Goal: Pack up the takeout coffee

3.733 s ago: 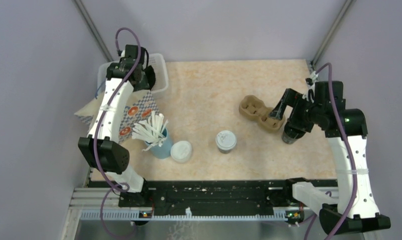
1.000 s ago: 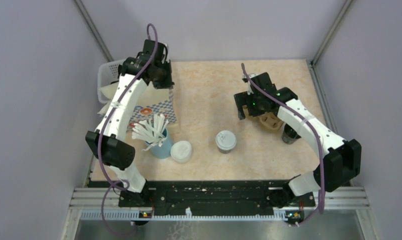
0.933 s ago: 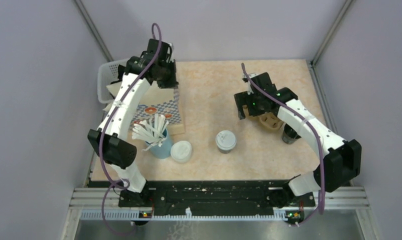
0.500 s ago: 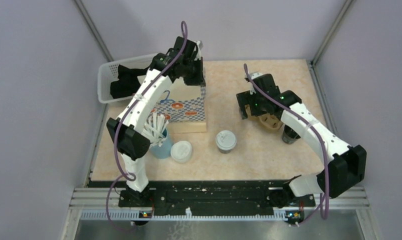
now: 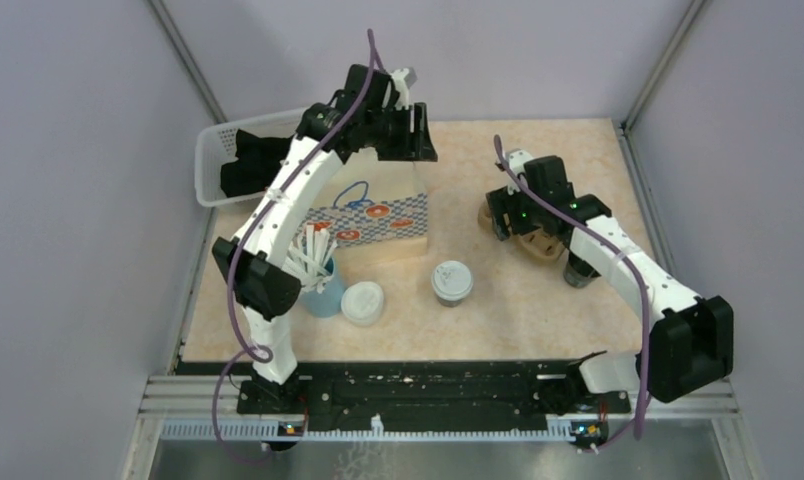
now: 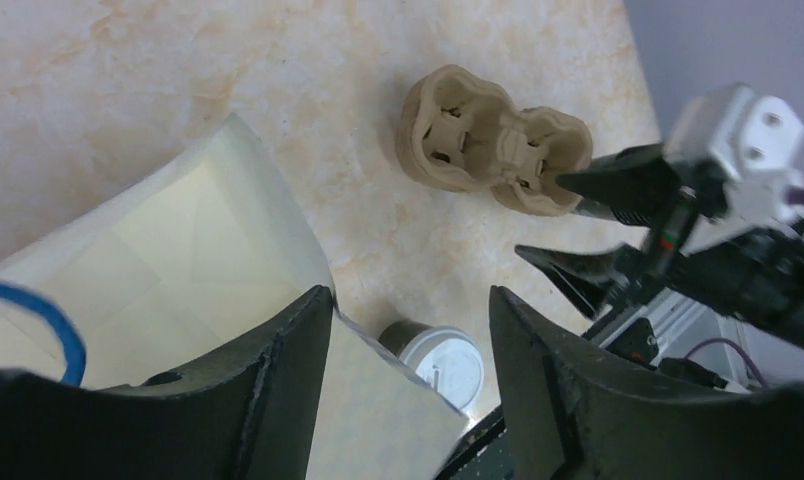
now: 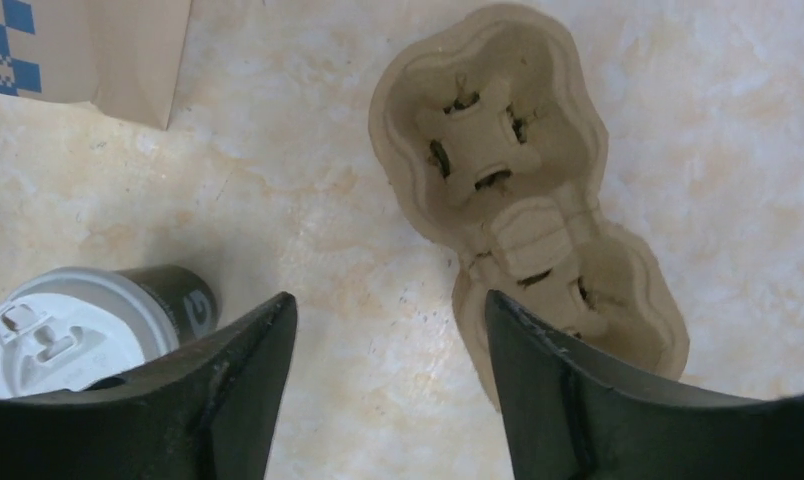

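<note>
The takeout coffee (image 5: 451, 283), a dark cup with a greyish-white lid, stands at the table's middle front; it also shows as the coffee (image 6: 443, 362) and the coffee (image 7: 78, 328). A checked paper bag (image 5: 373, 222) stands upright left of it, its open mouth (image 6: 168, 260) under my left gripper (image 6: 410, 300). That left gripper (image 5: 418, 135) is open, with the bag's rim beside one finger. My right gripper (image 7: 388, 300) is open over bare table between the coffee and a brown pulp cup carrier (image 7: 518, 190). From above, the right gripper (image 5: 503, 218) hovers at the carrier (image 5: 528, 235).
A lidless black cup (image 5: 578, 270) stands right of the carrier. A light blue cup of white straws (image 5: 316, 275) and a loose white lid (image 5: 362, 303) sit at the front left. A white basket (image 5: 218, 160) stands at the back left corner.
My left arm swung the bag from the basket side to the table's middle, stood it upright, and its jaws opened. My right arm left the black cup and shifted over the carrier.
</note>
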You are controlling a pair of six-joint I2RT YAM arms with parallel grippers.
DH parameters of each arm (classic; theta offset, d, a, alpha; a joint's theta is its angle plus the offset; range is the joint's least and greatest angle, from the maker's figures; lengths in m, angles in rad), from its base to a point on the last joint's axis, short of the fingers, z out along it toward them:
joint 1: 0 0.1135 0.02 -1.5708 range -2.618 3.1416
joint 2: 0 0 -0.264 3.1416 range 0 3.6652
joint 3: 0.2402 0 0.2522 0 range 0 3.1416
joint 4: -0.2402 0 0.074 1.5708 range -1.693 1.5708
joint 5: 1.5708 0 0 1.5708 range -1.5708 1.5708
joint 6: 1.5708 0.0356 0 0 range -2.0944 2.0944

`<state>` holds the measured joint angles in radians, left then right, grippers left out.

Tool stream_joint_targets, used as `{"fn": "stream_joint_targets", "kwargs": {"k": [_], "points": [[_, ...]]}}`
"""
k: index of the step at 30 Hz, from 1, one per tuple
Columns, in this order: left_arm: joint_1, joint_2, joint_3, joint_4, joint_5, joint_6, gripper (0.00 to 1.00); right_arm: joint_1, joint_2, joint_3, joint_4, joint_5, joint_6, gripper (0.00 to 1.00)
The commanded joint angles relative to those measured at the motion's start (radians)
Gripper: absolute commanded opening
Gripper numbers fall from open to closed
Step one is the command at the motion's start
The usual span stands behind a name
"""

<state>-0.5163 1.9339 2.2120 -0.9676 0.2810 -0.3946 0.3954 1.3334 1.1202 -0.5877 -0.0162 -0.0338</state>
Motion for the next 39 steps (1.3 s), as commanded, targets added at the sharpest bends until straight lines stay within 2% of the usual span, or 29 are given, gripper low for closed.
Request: {"fn": "stream_joint_targets", "kwargs": {"k": [1, 5, 11, 18, 23, 30, 36, 39], "points": [[-0.003, -0.178, -0.002, 0.050, 0.069, 0.063, 0.69, -0.017, 0.020, -0.030, 0.124, -0.117, -0.137, 0.66], [-0.003, -0.296, -0.055, 0.051, 0.096, 0.094, 0.76, -0.017, 0.054, -0.049, 0.161, -0.114, -0.223, 0.54], [-0.003, -0.445, -0.132, 0.065, 0.086, 0.114, 0.79, -0.018, 0.141, -0.035, 0.188, -0.111, -0.321, 0.48], [-0.003, -0.568, -0.202, 0.054, -0.007, 0.124, 0.81, -0.031, 0.245, 0.004, 0.202, -0.136, -0.334, 0.39], [-0.004, -0.595, -0.206, 0.015, -0.025, 0.128, 0.82, -0.060, 0.261, 0.015, 0.224, -0.168, -0.326, 0.38], [-0.004, -0.587, -0.210, 0.032, -0.008, 0.120, 0.82, -0.084, 0.267, 0.034, 0.231, -0.211, -0.307, 0.41], [-0.003, -0.561, -0.199, 0.041, 0.029, 0.114, 0.82, -0.113, 0.311, 0.063, 0.215, -0.331, -0.282, 0.26], [-0.002, -0.555, -0.191, 0.038, 0.036, 0.114, 0.82, -0.115, 0.330, 0.070, 0.201, -0.336, -0.284, 0.29]]}}
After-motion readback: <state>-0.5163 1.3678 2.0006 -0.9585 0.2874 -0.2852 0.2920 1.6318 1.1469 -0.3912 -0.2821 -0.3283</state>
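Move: Ahead and to the right of the right hand, about 7 cm out and 6 cm over, lies the cup carrier, some 12 cm below. The lidded cup stands about 6 cm back and 10 cm left of that hand, the dark cup about 1 cm back and 18 cm right. From the left hand, the paper bag's middle is roughly 9 cm left, level fore and aft and 17 cm below; the carrier is 25 cm right, 2 cm ahead and 25 cm below. Sinking about 8 cm, then easing forward and slightly up, the right hand comes to the left rim of the carrier's left pocket, turning some 15 degrees counter-clockwise while its fingers narrow without shutting; contact can't be made out. The left hand backs up and away from the bag, rising, drifting left and tipping its fingers upward, opening a little more, then waits. ##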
